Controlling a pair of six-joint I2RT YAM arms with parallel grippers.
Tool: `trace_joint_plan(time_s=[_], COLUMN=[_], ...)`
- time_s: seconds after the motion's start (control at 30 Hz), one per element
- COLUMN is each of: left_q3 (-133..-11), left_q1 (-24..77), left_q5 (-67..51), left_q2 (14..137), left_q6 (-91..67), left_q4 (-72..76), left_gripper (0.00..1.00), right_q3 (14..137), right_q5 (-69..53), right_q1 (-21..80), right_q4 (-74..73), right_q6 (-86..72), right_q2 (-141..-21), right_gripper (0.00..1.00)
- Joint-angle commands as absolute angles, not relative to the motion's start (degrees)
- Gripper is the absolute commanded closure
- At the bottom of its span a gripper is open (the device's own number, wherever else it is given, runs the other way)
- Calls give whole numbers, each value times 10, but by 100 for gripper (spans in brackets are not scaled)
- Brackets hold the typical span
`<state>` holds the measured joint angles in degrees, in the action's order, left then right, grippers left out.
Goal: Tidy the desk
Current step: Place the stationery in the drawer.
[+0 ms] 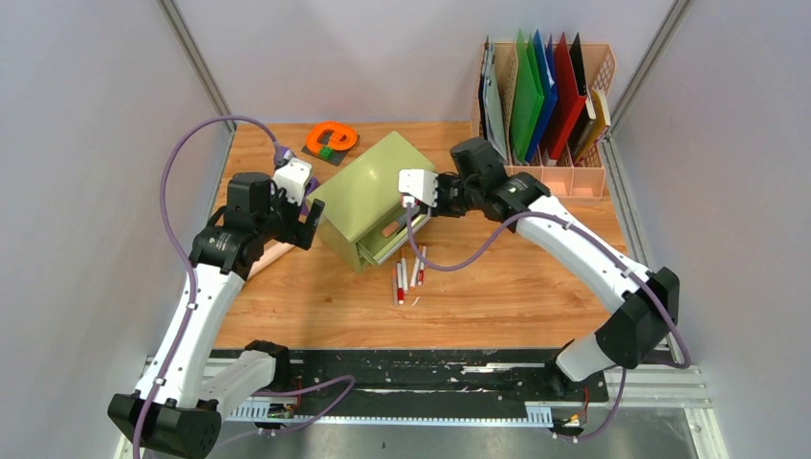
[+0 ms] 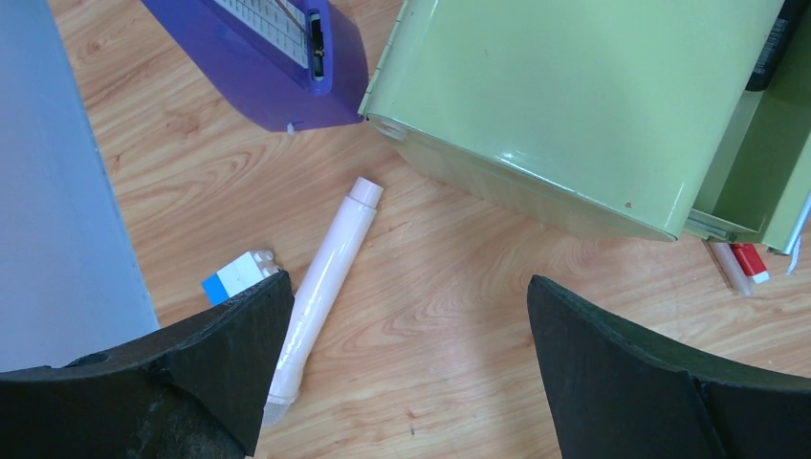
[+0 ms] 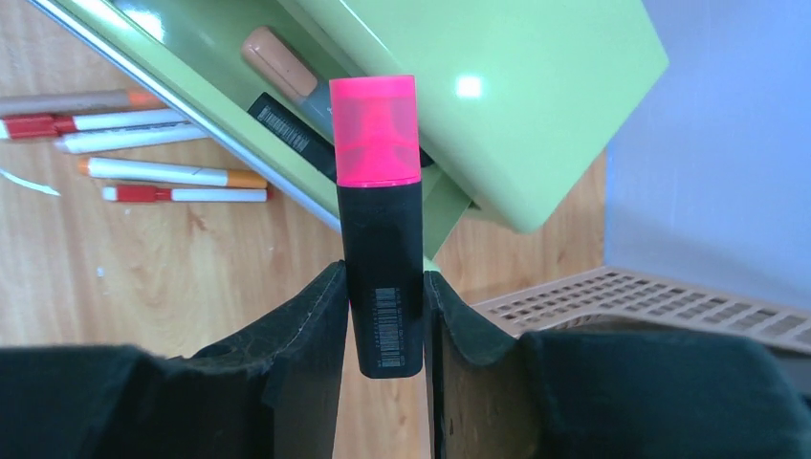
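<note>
The wood-grain desk (image 1: 507, 287) carries an olive-green drawer chest (image 1: 368, 186) with its lower drawer (image 3: 206, 53) pulled open, and markers lie inside it. My right gripper (image 3: 383, 275) is shut on a black highlighter with a pink cap (image 3: 379, 191), held just above the open drawer at the chest's right side. My left gripper (image 2: 406, 292) stands open over bare wood to the left of the chest, holding nothing. A white tube (image 2: 325, 287) and a small blue-and-white block (image 2: 232, 278) lie by its left finger. Several red and orange pens (image 1: 409, 274) lie in front of the drawer.
A peach file rack (image 1: 585, 177) with coloured folders stands at the back right. An orange tape dispenser (image 1: 330, 140) sits at the back, left of centre. A purple object (image 2: 277, 67) lies behind the chest's left corner. A metal rail (image 1: 421, 378) runs along the near edge.
</note>
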<state>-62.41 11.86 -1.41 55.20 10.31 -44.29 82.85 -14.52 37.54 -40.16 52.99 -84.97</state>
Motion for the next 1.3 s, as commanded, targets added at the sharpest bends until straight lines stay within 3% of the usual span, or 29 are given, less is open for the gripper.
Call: trace_joint_plan(time_s=[0.0, 0.33, 0.83, 1.0, 1.1, 1.27], left_q3=[-649, -644, -642, -642, -640, -639], left_q1=[114, 114, 114, 114, 114, 115], left_q5=[-14, -10, -11, -11, -11, -11], left_q2=[550, 552, 553, 552, 551, 552], left_q6=[98, 101, 101, 101, 101, 102], left_q4=[-433, -428, -428, -428, -428, -427], left_gripper=[0, 0, 0, 0, 0, 0], right_q3=[862, 832, 808, 813, 815, 820], right_q5=[-77, 26, 43, 56, 64, 65], right_q1=[413, 471, 501, 503, 503, 503], right_q4=[-372, -325, -310, -296, -293, -289], right_q6=[655, 742, 770, 757, 749, 720], right_q2=[-891, -936, -953, -957, -956, -951], right_gripper=[100, 100, 100, 77, 54, 36])
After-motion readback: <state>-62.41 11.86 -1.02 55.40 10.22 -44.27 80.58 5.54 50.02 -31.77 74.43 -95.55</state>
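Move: About 5 cm left, 1 cm ahead and some 13 cm below the right hand, which still grips the pink-capped highlighter, is the aimed-at spot in the open drawer. A peach highlighter lies there some 2 cm ahead and 6 cm left of the hand; the green cabinet's middle is roughly 7 cm ahead and 12 cm left. Thin markers lie on the table about 8 cm back, 3 cm left. From the left hand the drawer spot is some 6 cm ahead, 17 cm right and 13 cm lower. Lowering the pink-capped highlighter towards the open drawer, the right hand travels about 5 cm left and 6 cm down, drifting slightly forward, while the wrist turns some 30 degrees so the fingers point more steeply down. It then holds nearly still above the drawer and opens its fingers, letting go of the highlighter. ##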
